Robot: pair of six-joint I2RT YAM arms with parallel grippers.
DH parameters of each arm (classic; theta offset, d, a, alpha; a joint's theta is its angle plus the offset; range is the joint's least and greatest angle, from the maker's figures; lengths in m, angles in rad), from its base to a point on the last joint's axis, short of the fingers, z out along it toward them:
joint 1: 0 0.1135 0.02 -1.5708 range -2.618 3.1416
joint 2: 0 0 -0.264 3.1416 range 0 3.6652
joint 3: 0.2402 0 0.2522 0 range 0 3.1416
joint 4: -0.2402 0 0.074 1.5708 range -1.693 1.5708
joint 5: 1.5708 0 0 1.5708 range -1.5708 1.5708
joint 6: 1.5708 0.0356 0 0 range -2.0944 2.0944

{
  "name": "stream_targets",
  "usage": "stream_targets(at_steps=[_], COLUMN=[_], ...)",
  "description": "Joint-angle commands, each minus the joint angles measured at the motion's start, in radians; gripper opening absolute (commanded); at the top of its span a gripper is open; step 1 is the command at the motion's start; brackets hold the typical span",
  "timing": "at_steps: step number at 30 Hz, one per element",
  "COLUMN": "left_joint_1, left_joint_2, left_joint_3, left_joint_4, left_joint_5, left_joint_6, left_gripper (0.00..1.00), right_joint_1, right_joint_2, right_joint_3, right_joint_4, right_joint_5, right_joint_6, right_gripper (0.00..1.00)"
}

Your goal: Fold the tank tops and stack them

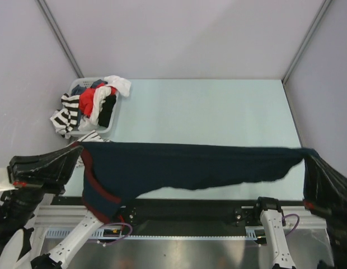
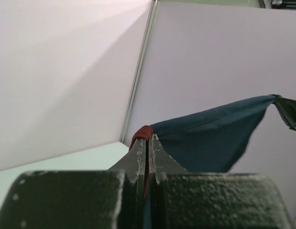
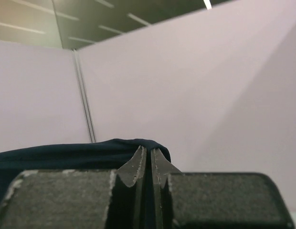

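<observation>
The dark navy tank top with maroon trim hangs stretched in the air across the near side of the table. My left gripper is shut on its maroon-edged corner, with the jaws pressed together on the cloth. At the far right, my right gripper is shut on the other navy corner. The cloth sags toward the front between them, lowest at the left. A bit of white cloth with thin dark stripes peeks out behind the navy top near the left gripper.
A white basket full of mixed clothes, red, white and black-and-white striped, stands at the back left of the pale green table. Grey partition walls close off the back and both sides.
</observation>
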State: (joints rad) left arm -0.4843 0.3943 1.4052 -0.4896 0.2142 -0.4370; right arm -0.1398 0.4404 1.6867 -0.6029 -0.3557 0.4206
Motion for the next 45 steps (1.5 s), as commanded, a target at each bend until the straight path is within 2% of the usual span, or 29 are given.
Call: stream_targets(at_steps=[1, 6, 9, 14, 17, 21, 26, 38, 45], left_joint_1=[-0.004, -0.004, -0.005, -0.004, -0.005, -0.002, -0.002, -0.004, -0.002], left_joint_2=[0.026, 0.077, 0.129, 0.279, 0.415, 0.494, 0.509, 0.289, 0.297], left_joint_3=[0.014, -0.055, -0.113, -0.169, -0.095, 0.035, 0.153, 0.167, 0.248], left_joint_4=[0.002, 0.011, 0.060, 0.204, 0.217, 0.258, 0.217, 0.175, 0.114], left_joint_5=[-0.021, -0.107, -0.144, -0.193, -0.211, -0.121, -0.059, -0.009, -0.021], left_joint_6=[-0.013, -0.025, -0.038, -0.032, -0.002, 0.040, 0.066, 0.011, 0.004], left_gripper=[0.00, 0.00, 0.00, 0.00, 0.00, 0.00, 0.00, 0.00, 0.01], right_joint_1=[0.002, 0.002, 0.000, 0.000, 0.000, 0.000, 0.000, 0.000, 0.000], right_joint_2=[0.006, 0.041, 0.081, 0.190, 0.280, 0.381, 0.449, 0.134, 0.144], right_joint_3=[0.065, 0.015, -0.093, -0.336, -0.369, -0.283, -0.104, -0.079, 0.048], right_joint_4=[-0.067, -0.093, -0.083, 0.099, 0.190, 0.223, 0.134, 0.137, 0.072], right_joint_5=[0.099, 0.101, 0.078, -0.014, -0.038, -0.032, -0.043, -0.032, -0.011], right_joint_6=[-0.029, -0.003, 0.026, 0.095, 0.131, 0.130, 0.076, 0.101, 0.078], right_gripper=[0.00, 0.00, 0.00, 0.00, 0.00, 0.00, 0.00, 0.00, 0.00])
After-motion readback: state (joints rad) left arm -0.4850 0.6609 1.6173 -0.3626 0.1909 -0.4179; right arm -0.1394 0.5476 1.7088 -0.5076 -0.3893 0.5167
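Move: The navy tank top is stretched between both raised hands, its middle some 23 cm to the left hand's right and 12 below. The clear table middle lies about 28 cm ahead of the left hand, 22 to its right and 50 below; the laundry basket 38 ahead, 18 to its left; the striped top 22 ahead, 20 to its left. From the right hand, the clear table middle is about 30 cm ahead, 23 left, 54 below. Both hands, still pinching the tank top, swing about 25 cm forward and down, then back and up. ##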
